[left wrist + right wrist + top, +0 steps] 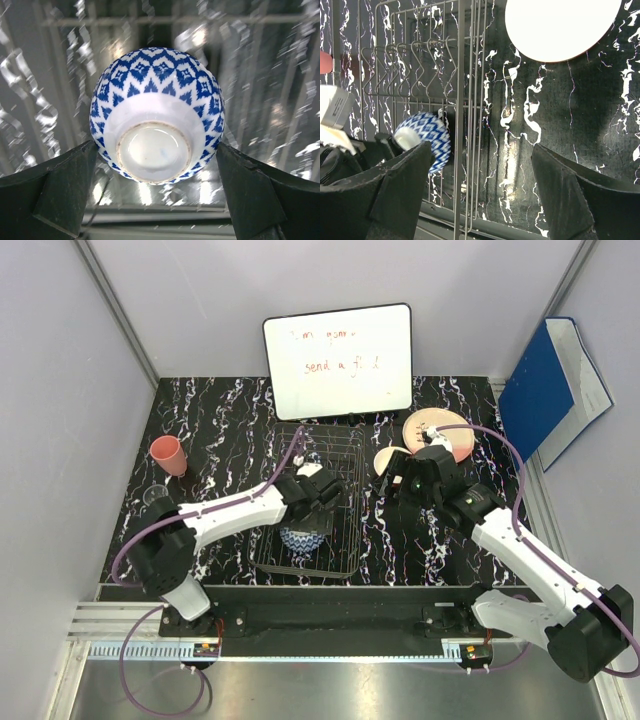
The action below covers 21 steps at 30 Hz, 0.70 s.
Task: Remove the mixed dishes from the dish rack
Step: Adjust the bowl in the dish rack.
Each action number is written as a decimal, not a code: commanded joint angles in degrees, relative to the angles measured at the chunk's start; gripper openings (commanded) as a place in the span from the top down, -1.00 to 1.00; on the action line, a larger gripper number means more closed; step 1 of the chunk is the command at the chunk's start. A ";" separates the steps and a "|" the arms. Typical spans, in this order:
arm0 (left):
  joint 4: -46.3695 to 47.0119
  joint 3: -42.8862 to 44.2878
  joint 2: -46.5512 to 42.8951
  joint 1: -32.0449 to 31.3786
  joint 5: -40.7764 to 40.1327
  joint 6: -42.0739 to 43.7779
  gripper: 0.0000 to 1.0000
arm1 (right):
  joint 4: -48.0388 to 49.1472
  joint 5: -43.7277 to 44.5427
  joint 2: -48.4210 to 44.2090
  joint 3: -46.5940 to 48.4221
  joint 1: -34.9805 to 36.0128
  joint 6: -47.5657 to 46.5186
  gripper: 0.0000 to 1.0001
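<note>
The blue-and-white patterned bowl [303,538] leans on its side in the front part of the black wire dish rack [345,540], its white foot facing my left wrist camera. My left gripper [308,508] is open, one finger on each side of the bowl [155,100], tips right at its rim. Raised over the table just right of the rack [465,75], my right gripper [412,490] is open and holds nothing. On the table stand the pink cup [168,455], the clear glass [157,497], the pinkish plate [447,430] and the cream bowl [385,460].
A whiteboard [338,360] leans on the back wall behind the rack. A blue folder [550,390] stands at the right wall. A washed-out pale round dish [560,25] lies ahead of the right gripper [481,147]. Hooks [410,65] line the inside of the rack.
</note>
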 commanded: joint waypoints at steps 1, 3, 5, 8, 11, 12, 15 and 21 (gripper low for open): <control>6.88 -5.58 8.59 -0.25 9.49 -1.21 -0.98 | 2.48 -0.39 -0.20 -0.67 0.53 0.02 -0.77; 8.10 -6.37 9.11 -0.33 10.11 -1.30 -0.98 | 2.57 -0.39 -0.11 -0.84 0.53 0.11 -0.77; 8.55 -6.81 9.99 -0.33 10.81 -1.57 -0.98 | 2.48 -0.48 -0.02 -0.84 0.53 0.11 -0.77; 9.25 -7.26 11.05 -0.60 11.52 -1.48 -0.98 | 2.65 -0.48 -0.11 -1.02 0.45 0.11 -0.76; 9.43 -7.08 11.75 -0.95 11.78 -1.30 -0.98 | 2.56 -0.57 -0.02 -0.84 0.53 -0.07 -0.77; 9.43 -6.91 11.84 -0.95 11.87 -1.13 -0.98 | 2.57 -0.48 0.15 -0.76 0.53 0.02 -0.76; 9.43 -6.64 11.93 -1.30 11.96 -0.69 -0.85 | 2.57 -0.66 0.24 -0.75 0.53 -0.15 -0.76; 9.43 -6.90 10.44 -1.83 11.26 -0.42 -0.40 | 2.56 -0.75 0.16 -0.76 0.62 -0.24 -0.75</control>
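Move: The blue-patterned bowl sits upside down between the left hand's spread fingers, its middle about 2 cm below the hand point. The rack's right wall is some 11 cm to that hand's right, level fore and aft; the row of wire dividers is about 6 cm ahead and 2 cm right, the cream dish some 15 cm ahead and 17 cm right. From the right hand, the bowl lies about 8 cm back, 15 cm left and 12 cm below. The left hand, its fingertips still against both sides of the upturned bowl, carries the bowl to the right inside the rack, about 6 cm towards the right wall; over the first half it also goes some 2 cm forward towards the wire dividers, staying nearly at the same height. The wrist leans about 10 degrees so that the fingertips swing right, and near the end the nearly wide-open fingers start to draw in on the bowl with rising effort. ##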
